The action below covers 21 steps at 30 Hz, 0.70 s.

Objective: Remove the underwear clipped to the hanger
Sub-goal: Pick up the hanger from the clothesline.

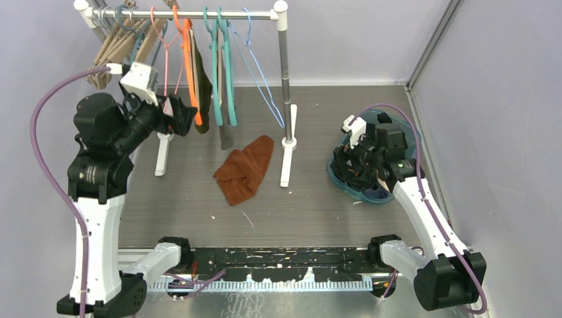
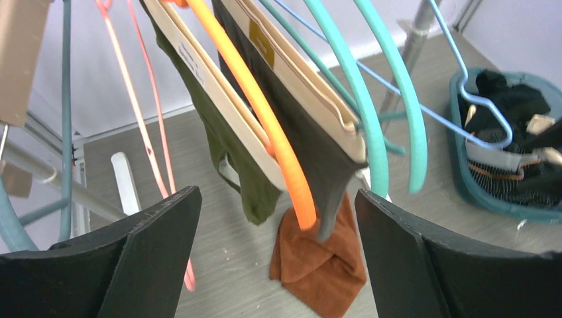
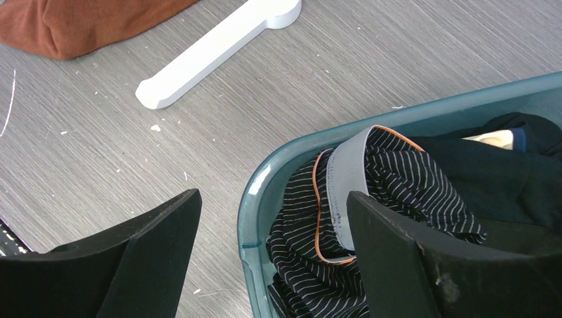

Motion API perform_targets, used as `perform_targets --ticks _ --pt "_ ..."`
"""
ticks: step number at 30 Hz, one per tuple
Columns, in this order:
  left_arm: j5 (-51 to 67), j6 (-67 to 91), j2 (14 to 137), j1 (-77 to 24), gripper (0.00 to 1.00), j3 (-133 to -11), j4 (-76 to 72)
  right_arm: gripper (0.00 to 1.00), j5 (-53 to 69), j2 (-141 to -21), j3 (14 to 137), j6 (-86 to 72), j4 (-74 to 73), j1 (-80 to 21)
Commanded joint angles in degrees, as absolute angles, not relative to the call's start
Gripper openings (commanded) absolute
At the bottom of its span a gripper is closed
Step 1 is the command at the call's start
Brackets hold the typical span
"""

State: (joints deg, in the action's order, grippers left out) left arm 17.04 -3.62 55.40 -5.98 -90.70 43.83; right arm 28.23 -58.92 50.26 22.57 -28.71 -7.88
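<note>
Two pieces of underwear hang clipped on the rack: an olive-green one (image 2: pixel 232 152) on the orange hanger (image 2: pixel 265 112) and a grey-brown one (image 2: pixel 318 152) beside the teal hangers (image 2: pixel 371 119), both with cream waistbands. My left gripper (image 1: pixel 182 114) is raised in front of them, open, nothing between its fingers (image 2: pixel 152 245). My right gripper (image 3: pixel 273 195) hangs open over the rim of the teal basket (image 3: pixel 255 199), straddling its wall. In the basket lies black striped underwear (image 3: pixel 397 179) with a grey waistband, not held.
A rust-brown cloth (image 1: pixel 245 169) lies on the table below the rack (image 1: pixel 285 99). Pink (image 1: pixel 162 40) and blue wire hangers (image 1: pixel 258 66) and tan wooden ones hang empty. The rack's white feet (image 3: pixel 212 50) rest on the table.
</note>
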Motion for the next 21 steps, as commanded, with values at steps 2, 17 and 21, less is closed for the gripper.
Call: perform_targets --ticks 2,17,21 --pt "12.8 2.2 60.8 -5.8 0.84 -98.0 38.4 0.87 30.1 -56.6 48.8 23.4 -23.9 -8.1" --pt "6.5 3.4 72.3 -8.3 0.71 -107.0 37.8 0.86 29.9 -58.2 48.6 24.7 -24.4 -8.1" --pt "4.7 2.1 74.3 -9.0 0.62 -106.9 37.8 0.86 30.0 -58.2 48.4 24.7 -24.5 -8.1"
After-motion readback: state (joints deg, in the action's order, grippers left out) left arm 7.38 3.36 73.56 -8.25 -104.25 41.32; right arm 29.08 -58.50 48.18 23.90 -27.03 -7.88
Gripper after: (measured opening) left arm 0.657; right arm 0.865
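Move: The left hand's likely target is the orange hanger: its middle is some 15 cm ahead, about 2 cm right and a few centimetres higher. The beige clip hanger with green underwear hangs close beneath and beside it, roughly 14 cm ahead, 3 cm right and 3 cm below the hand. The pink hanger is about 15 cm ahead and 4 cm left; the nearer turquoise one is 15 cm ahead, 8 cm right. From the right hand, the orange hanger lies about 13 cm ahead, 42 cm left and 28 cm higher. The left hand reaches about 9 cm forward along the near arm of the orange hanger, rising nearly 3 cm on the way and then dipping by half of that, while it turns a little counter-clockwise so the fingers point more squarely at the clothesline. The fingers draw in by about a quarter of their gap and end open on either side of the orange hanger and the beige one beneath it, without a grip yet, the easing of speed coming at the end of the reach. ##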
